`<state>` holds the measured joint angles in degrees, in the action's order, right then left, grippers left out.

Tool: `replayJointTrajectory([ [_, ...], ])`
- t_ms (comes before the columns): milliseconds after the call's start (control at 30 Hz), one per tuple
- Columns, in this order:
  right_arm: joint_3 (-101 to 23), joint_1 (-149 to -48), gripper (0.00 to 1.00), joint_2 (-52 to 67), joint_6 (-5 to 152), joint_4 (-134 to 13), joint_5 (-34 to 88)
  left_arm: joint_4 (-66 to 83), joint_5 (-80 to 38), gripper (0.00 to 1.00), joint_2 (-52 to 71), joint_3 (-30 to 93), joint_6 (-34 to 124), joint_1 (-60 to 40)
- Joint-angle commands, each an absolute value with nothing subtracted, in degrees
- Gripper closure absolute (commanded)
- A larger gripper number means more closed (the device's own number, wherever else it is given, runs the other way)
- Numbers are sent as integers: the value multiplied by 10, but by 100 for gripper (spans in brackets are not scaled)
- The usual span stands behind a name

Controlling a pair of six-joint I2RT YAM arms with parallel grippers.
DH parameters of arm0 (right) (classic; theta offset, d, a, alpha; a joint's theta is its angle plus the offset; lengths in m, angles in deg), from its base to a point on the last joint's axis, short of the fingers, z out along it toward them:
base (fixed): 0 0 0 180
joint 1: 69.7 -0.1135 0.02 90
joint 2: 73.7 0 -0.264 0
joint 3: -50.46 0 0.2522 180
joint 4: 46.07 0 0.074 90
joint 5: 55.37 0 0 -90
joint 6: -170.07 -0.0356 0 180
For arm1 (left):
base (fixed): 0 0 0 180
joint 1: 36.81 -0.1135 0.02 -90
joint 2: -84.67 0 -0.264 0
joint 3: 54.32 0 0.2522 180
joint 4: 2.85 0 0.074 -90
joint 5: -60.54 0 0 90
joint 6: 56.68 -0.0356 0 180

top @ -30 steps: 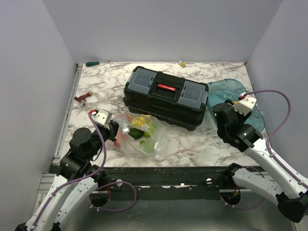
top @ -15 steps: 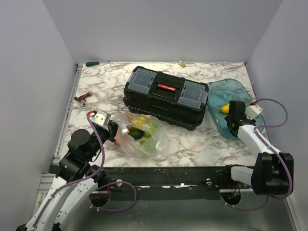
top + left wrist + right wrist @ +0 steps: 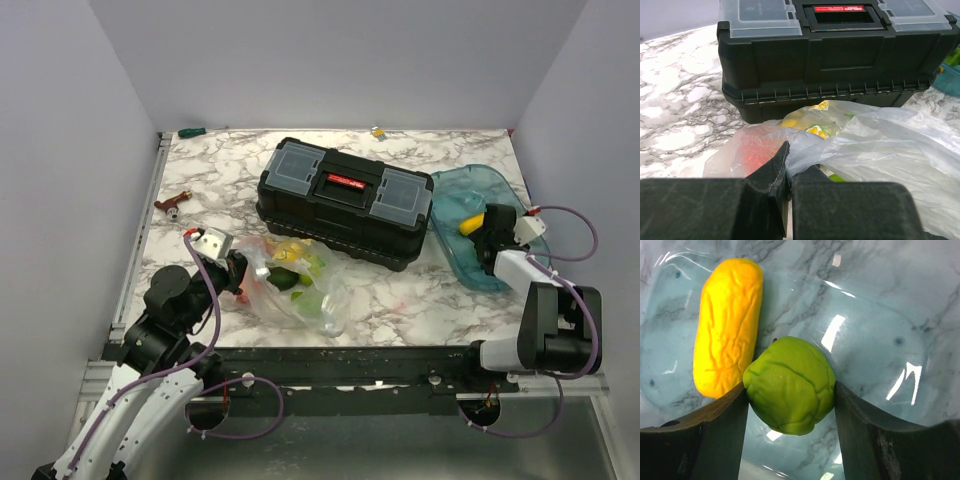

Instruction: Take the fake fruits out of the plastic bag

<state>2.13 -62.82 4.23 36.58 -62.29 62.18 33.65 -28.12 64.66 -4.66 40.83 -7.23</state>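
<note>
The plastic bag lies crumpled in front of the toolbox, with yellow, green and red fake fruits showing through it. My left gripper is shut on the bag's left edge. In the left wrist view a fold of the plastic bag is pinched in the left gripper, beside a red fruit. My right gripper is shut on a light green fruit inside the blue tray, next to a yellow fruit. From above, the right gripper reaches into the blue tray.
A black toolbox stands mid-table, just behind the bag and left of the tray. A red-handled tool lies at the left edge. A green item and a small yellow one sit by the back wall.
The right arm has swung down and to the right, lowering its gripper into the blue tray. The left gripper and the bag have stayed in place.
</note>
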Motion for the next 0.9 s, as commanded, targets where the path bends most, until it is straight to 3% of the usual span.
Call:
replayJointTrajectory([
  [0,-5,-624,50,81,375,-611,614,322,-260,100,647,-34,415,-75],
  [267,13,-624,12,60,401,-604,623,317,-237,100,655,-35,423,-75],
  [367,20,-624,3,49,410,-604,635,315,-230,100,656,-35,426,-75],
  [867,-2,-624,0,-51,435,-692,574,318,-230,100,663,-36,428,-72],
])
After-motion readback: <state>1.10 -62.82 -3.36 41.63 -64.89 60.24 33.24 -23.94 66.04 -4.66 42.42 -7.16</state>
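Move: The right hand already holds the green fruit low in the blue tray, whose middle is about 4 cm ahead, 1 cm left and 4 cm below. The yellow fruit lies some 6 cm ahead and 1 cm left, 2 cm lower; the toolbox's middle is roughly 30 cm left, 8 cm ahead and 3 cm higher. From the left hand, the tray's middle is about 48 cm right, 16 cm ahead and 24 cm below. Ease the right gripper forward about 1 cm at the same low height, carrying the green fruit towards the yellow one, then spread the fingers fully to let go of it. Draw back that centimetre and lift some 4 cm, fingers wide. Keep the left gripper shut on the bag, drifting slightly back and right. ##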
